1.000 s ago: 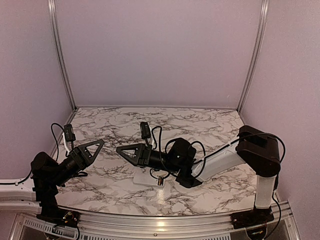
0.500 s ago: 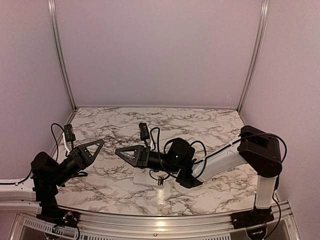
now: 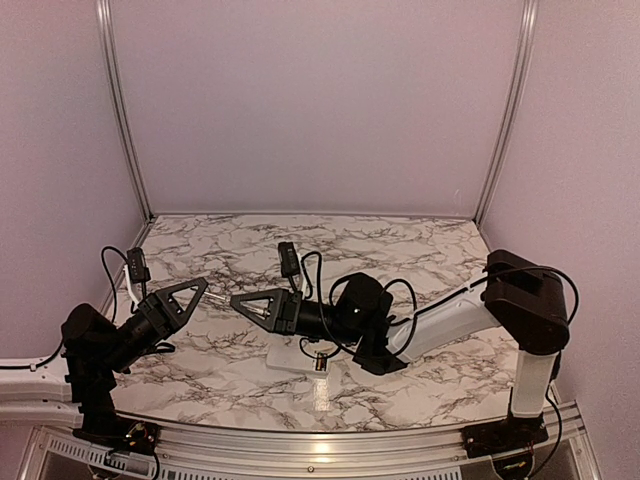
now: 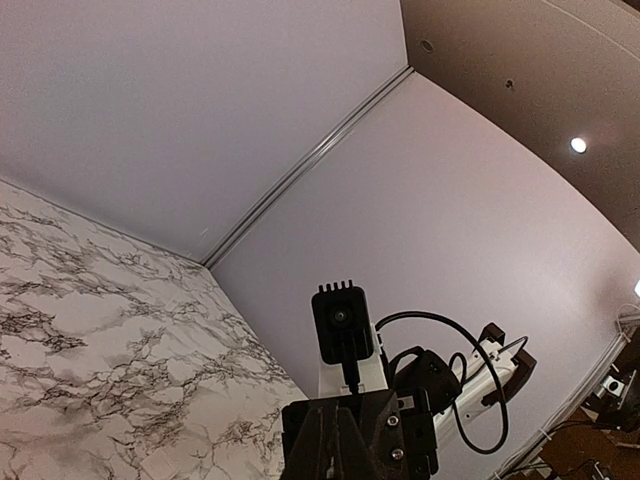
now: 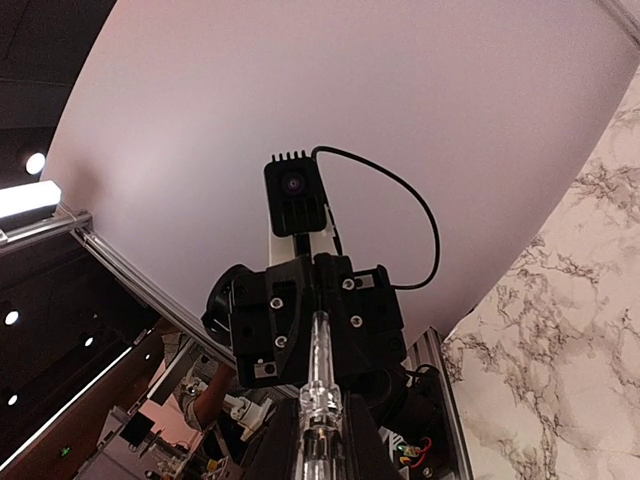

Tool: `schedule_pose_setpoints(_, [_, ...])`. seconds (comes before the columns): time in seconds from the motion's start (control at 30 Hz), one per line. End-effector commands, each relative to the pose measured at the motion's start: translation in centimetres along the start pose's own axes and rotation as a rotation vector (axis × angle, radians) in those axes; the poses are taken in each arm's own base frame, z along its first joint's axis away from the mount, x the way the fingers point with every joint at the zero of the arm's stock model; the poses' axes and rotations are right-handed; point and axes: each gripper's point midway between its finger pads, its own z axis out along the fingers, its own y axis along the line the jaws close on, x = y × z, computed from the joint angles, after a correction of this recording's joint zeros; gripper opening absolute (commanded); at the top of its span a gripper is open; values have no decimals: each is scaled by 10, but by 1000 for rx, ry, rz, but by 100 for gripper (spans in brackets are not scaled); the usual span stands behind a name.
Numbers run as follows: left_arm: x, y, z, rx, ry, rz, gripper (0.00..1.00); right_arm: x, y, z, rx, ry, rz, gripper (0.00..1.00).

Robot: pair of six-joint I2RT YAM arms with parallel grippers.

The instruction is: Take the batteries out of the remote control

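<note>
The remote control (image 3: pixel 289 358) is a flat white slab lying on the marble table under my right arm. A small gold-orange battery (image 3: pixel 320 364) lies at its right end; no other battery shows. My right gripper (image 3: pixel 243 303) hovers above the table, pointing left, and is shut on a thin clear pen-like stick (image 5: pixel 320 365) that juts out between its fingers. My left gripper (image 3: pixel 190 293) is shut on the other end of the stick, pointing right, tip to tip with the right one across a small gap. In the left wrist view the left gripper (image 4: pixel 340 455) faces the right arm's wrist camera (image 4: pixel 341 325).
A pale strip (image 3: pixel 322 393) lies on the table near the front edge, below the battery. Aluminium rails (image 3: pixel 300 445) border the table's front. Pale walls close the back and both sides. Cables loop over both wrists.
The right gripper has tightened on the clear stick and crept slightly left toward the left gripper. The left arm has stayed still.
</note>
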Motion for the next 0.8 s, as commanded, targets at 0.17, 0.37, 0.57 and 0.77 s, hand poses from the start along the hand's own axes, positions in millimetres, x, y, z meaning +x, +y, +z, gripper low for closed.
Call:
schedule_pose_setpoints(0.17, [5,14,-2,-59,16,42,14,-5,21,4,-15,-4,-37,0])
schedule_pose_setpoints(0.37, [5,8,-2,-39,25,54,79,-4,10,-13,84,-15,-70,0])
schedule_pose_setpoints(0.57, [5,12,-2,-60,26,58,98,-2,-7,-37,201,-6,-98,0])
schedule_pose_setpoints(0.77, [5,17,-1,-97,30,66,98,4,-24,-58,364,48,-151,0])
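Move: Below and to the right of the right hand lie the remote's exposed batteries, about 13 cm right, 1 cm ahead and 25 cm down; the remote's middle is some 4 cm to the left of them. Between the hands is a slim clear tool, with the closed left fingertips roughly 6 cm left of the right hand and 2 cm ahead. From the left hand the batteries are about 19 cm right, 1 cm back and 26 cm down. Releasing the slim tool's thin end, the left fingers spread from shut to wide, that hand sinking only about 1.5 cm. The right fingers keep their grip on the other end; once the left has begun opening, the right hand draws off to the right about 4 cm, away from the left fingers and towards the batteries, then also sinks some 2 cm while its fingers tip down about 10 degrees. ##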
